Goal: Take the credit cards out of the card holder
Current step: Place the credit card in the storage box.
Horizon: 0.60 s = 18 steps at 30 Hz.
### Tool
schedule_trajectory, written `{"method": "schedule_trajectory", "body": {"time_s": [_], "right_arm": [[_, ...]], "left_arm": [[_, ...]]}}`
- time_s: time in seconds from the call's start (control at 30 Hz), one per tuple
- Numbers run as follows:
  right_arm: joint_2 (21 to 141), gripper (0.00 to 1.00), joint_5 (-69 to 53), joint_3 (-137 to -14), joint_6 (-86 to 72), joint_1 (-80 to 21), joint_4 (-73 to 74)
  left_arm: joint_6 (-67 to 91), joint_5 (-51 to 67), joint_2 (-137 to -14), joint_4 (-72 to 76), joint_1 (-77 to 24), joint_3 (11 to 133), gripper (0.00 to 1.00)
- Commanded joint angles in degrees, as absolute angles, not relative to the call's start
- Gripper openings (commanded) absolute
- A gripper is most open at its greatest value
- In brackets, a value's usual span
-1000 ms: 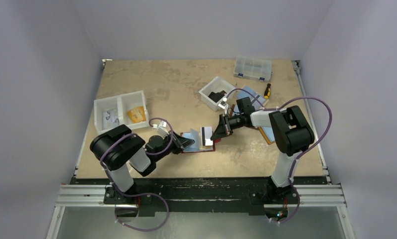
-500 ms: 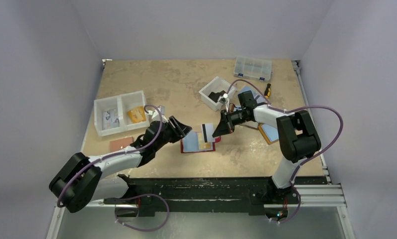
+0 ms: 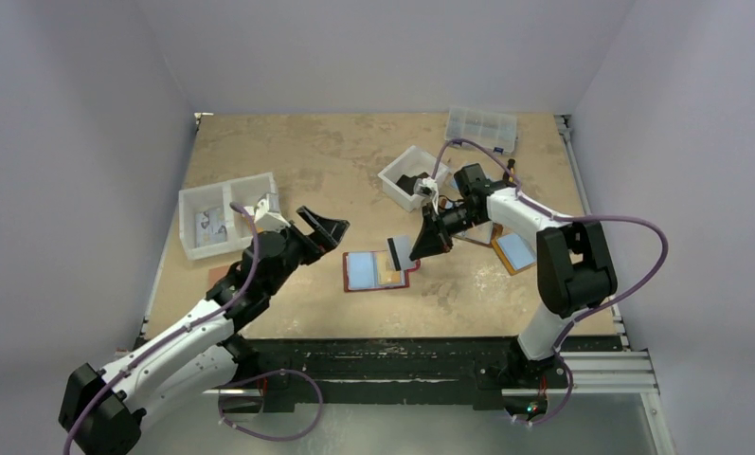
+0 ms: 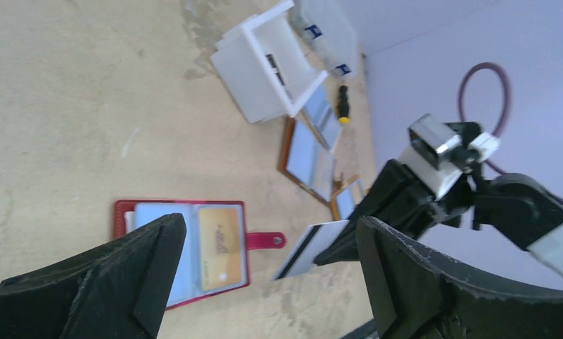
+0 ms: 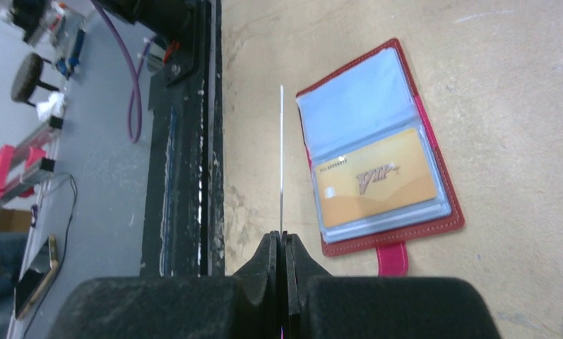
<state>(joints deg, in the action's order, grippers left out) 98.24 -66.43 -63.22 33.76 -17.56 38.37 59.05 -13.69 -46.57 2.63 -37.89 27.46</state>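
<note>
The card holder point(image 3: 375, 288), dark red, lies open and flat on the table, showing a light blue page and a gold card point(image 5: 374, 183). Its pink strap tab point(image 4: 264, 241) points toward the right arm. My right gripper point(image 3: 421, 245) hovers just right of it, shut on a pale grey-white credit card point(image 3: 399, 252) with a black stripe. The right wrist view shows that card point(image 5: 281, 155) edge-on, clear of the holder point(image 5: 405, 233). My left gripper point(image 3: 322, 228) is open and empty, raised to the left of the holder point(image 4: 119, 219).
A white two-compartment bin point(image 3: 229, 213) stands at the left and a small white bin point(image 3: 413, 175) sits behind the holder. A clear organiser box point(image 3: 482, 128) and a screwdriver point(image 3: 509, 171) are at the back right. Brown fold-out holders point(image 3: 511, 251) lie under the right arm.
My left gripper has opened, let go of the holder's left edge and risen up and to the left. My right gripper has lifted the card slightly, away from the holder.
</note>
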Motion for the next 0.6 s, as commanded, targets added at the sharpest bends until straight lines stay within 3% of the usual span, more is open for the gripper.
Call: {"method": "schedule_trajectory", "body": {"time_s": [0.0, 0.2, 0.57], "right_arm": [[96.5, 0.00, -64.7, -67.7, 45.7, -17.4, 48.7], [96.6, 0.00, -62.8, -72.1, 54.2, -17.5, 56.3], [91.1, 0.00, -53.4, -73.4, 53.8, -21.1, 52.9]], "left_arm": [[68.2, -10.6, -44.8, 7.3, -37.5, 26.5, 0.99], [79.9, -5.4, -48.8, 8.0, -37.5, 30.1, 0.99], [90.1, -1.3, -62.7, -14.9, -37.5, 51.9, 0.99]]}}
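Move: The credit card held by the right hand lies about 16 cm to the left hand's right, 2 cm back and 8 cm below it. Under the way there, the open card holder is some 11 cm to the left hand's right, level with it fore and aft, 16 cm down. The two-part storage box is 14 cm ahead, 23 cm left; from the right hand, 17 cm ahead, 43 cm left. The card's middle is 3 cm left of the right fingertips. The right fingers keep the card pinched by its edge, rolling it roughly 15 degrees while easing about 2 cm up and a little right. The left hand, empty and wide open, swings some 5 cm right and 5 cm up, closing sideways on the card from above the holder, while it rolls its left side down and tips its fingers lower; it doesn't touch the card. ##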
